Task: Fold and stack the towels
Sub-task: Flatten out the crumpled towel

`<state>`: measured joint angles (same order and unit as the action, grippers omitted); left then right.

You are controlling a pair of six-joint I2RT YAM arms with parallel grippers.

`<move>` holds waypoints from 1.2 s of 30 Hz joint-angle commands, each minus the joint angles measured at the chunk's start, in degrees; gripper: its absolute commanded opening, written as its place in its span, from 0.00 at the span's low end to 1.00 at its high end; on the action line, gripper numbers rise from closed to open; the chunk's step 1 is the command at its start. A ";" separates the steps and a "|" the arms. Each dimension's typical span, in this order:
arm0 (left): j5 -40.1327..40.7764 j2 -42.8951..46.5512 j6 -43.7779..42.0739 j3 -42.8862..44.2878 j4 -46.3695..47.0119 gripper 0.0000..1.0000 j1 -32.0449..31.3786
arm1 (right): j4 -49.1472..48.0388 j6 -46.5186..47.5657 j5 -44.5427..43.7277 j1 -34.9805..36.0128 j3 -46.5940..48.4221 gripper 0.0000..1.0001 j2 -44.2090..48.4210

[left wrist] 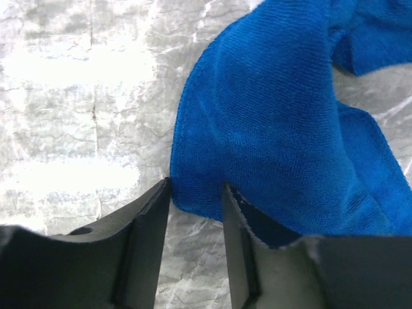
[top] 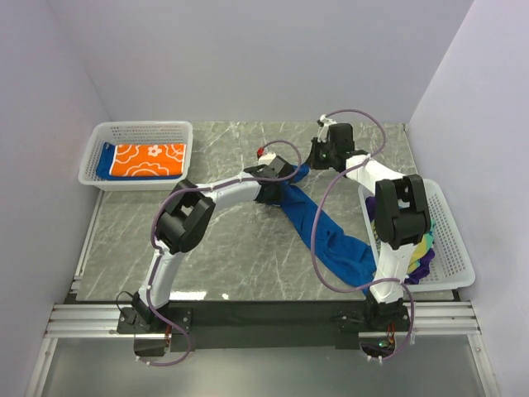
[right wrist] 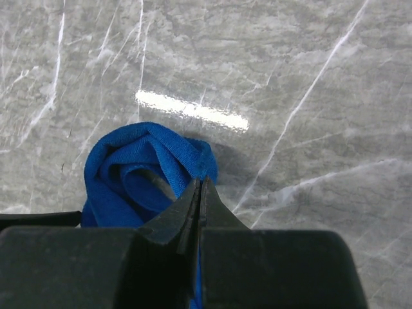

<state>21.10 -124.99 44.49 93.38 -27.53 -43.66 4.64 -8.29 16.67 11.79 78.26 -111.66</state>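
Observation:
A royal blue towel (top: 331,240) trails in a long twisted band from the right basket's near corner up to the table's middle. My left gripper (top: 281,175) is at the band's far end. In the left wrist view its jaws (left wrist: 196,187) stand apart, the blue towel (left wrist: 270,129) lying with its edge just between the tips and bare marble in the gap. My right gripper (top: 318,159) is shut (right wrist: 201,182) on a bunched corner of the blue towel (right wrist: 141,167). An orange flowered towel (top: 149,160) lies folded in the left basket.
The left white mesh basket (top: 136,128) stands at the back left, with blue cloth under the orange towel. The right white basket (top: 450,240) sits along the right edge and holds teal and purple cloth (top: 421,260). Grey walls close in both sides.

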 commanded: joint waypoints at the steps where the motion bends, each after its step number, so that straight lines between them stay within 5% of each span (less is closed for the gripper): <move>1: -2.12 -3.16 2.62 -2.15 -8.15 0.43 -0.72 | -3.50 -0.93 1.35 -0.98 -1.00 0.00 4.17; 13: -1.94 -3.25 3.06 -5.05 -6.84 0.01 -0.03 | -4.56 -1.37 2.05 -1.51 -2.23 0.00 4.69; 23: 5.08 4.83 -3.78 -7.26 -3.76 0.01 4.36 | -2.45 -0.76 1.79 -1.77 1.01 0.00 7.58; 36: 15.90 25.21 -32.07 0.57 11.95 0.01 6.31 | 1.68 6.01 -4.35 -1.86 11.38 0.00 19.02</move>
<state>33.45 -107.35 22.63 90.13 -23.90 -37.28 6.76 -5.10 15.75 10.31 84.36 -96.86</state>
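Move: The blue towel's free corner lies almost between the left hand's open fingers, about 1 cm to its left and 1 cm below. The towel's trailing part runs back and right, its middle some 15 cm to the right and 12 cm back of the left hand. From the right hand, which already holds another corner, the free corner is about 9 cm left, 10 cm back and 7 cm lower; the right basket stands roughly 28 cm right and 18 cm back of the right hand. The towel's free corner gets pinched as the left fingers shut almost on the spot; the left hand then draws the corner about 9 cm left, away from the right hand, and swings it up some 15 cm and a little forward. The right hand keeps its pinch, nearly still at first, then lifts about 17 cm too; both hands' fingers tip upward about 20 degrees late in the lift. ##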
